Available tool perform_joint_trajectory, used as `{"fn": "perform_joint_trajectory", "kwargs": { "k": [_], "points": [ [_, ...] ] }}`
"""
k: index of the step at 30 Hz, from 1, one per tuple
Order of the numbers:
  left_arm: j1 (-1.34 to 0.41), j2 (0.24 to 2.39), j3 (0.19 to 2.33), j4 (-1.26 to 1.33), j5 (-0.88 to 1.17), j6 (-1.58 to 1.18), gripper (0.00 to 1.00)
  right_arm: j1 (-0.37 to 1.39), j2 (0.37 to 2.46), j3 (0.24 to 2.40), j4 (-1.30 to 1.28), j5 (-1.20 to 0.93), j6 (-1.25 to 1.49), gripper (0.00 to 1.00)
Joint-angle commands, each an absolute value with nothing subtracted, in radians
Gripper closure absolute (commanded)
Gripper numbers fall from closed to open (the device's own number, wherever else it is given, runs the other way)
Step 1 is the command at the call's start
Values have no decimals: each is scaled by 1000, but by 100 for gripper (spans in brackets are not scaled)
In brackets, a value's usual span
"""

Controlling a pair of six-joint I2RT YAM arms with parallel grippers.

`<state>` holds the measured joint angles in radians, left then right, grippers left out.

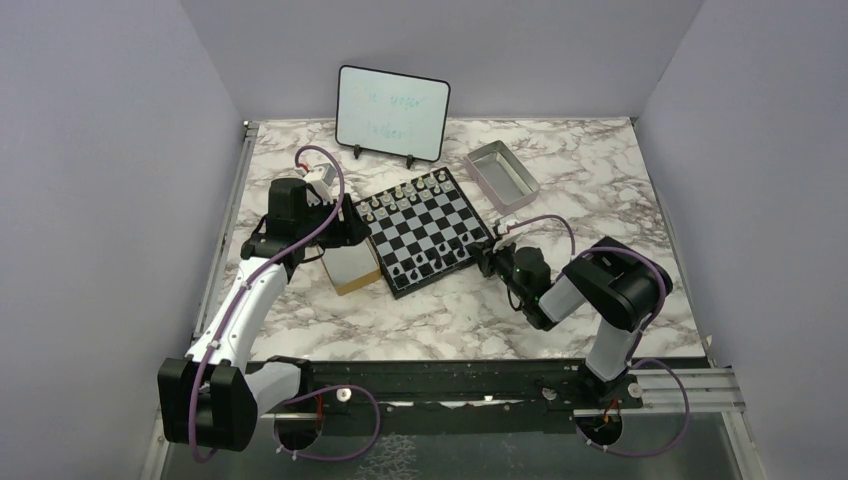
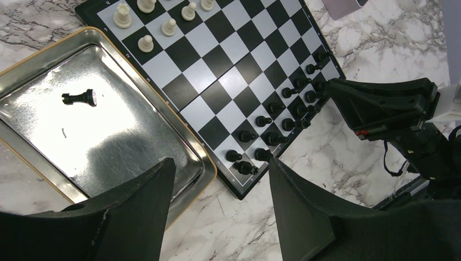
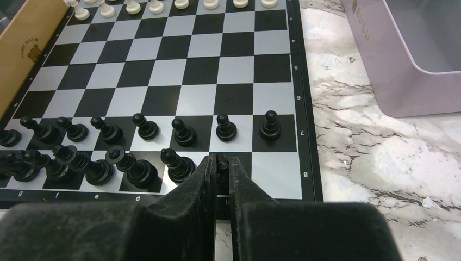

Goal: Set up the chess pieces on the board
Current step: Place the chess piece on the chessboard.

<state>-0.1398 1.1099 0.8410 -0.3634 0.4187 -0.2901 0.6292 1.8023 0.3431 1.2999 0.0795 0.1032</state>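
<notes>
The board [image 1: 425,228] lies mid-table with pale figures along its far side and black chess pieces [image 3: 141,128] in two rows along its near side. My right gripper [image 3: 223,157] sits low at the board's near right corner, shut on a small black piece [image 3: 222,165] standing on a dark back-row square beside the empty corner square. In the left wrist view, one more black piece [image 2: 80,98] lies on its side in a shiny tin [image 2: 32,81]. My left gripper [image 2: 220,161] hangs open and empty above the tin's edge and the board's corner.
The tan-sided tin touches the board's left side. A grey metal tray [image 1: 502,175] stands at the board's far right. A small whiteboard [image 1: 392,112] leans at the back. Purple walls close in on three sides.
</notes>
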Motion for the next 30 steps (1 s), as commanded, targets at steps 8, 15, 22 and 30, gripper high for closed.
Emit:
{"fn": "perform_joint_trajectory", "kwargs": {
  "k": [8, 15, 22, 30],
  "points": [
    [-146, 1110, 841, -350, 426, -275, 34, 640, 1808, 360, 1276, 58, 90, 76],
    [-146, 1111, 841, -350, 424, -275, 34, 640, 1788, 369, 1257, 62, 76, 70],
    [-146, 1114, 841, -351, 420, -273, 34, 640, 1726, 375, 1202, 75, 58, 67],
    [-146, 1121, 844, -359, 392, -271, 34, 638, 1570, 397, 1029, 77, 28, 60]
  ]
}}
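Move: The black chess piece is already between the right fingertips over square b8, its middle about 1 cm below the hand point. The pawn on b7 stands roughly 2 cm ahead and 1 cm to the left; the pawn on a7 about 3 cm ahead and 1 cm to the right; the bishop on c8 some 2 cm left and 1 cm back. From the idle left hand the held piece lies about 26 cm right, 2 cm ahead and 13 cm lower. Barely moving at first, the right hand eases down about half a centimetre over b8 while its fingers steadily open around the black piece and let go of it. Then it rises quickly and almost straight up, some 3 cm, away from the board, the wrist holding its near-level slant and the fingers still spreading either side. ##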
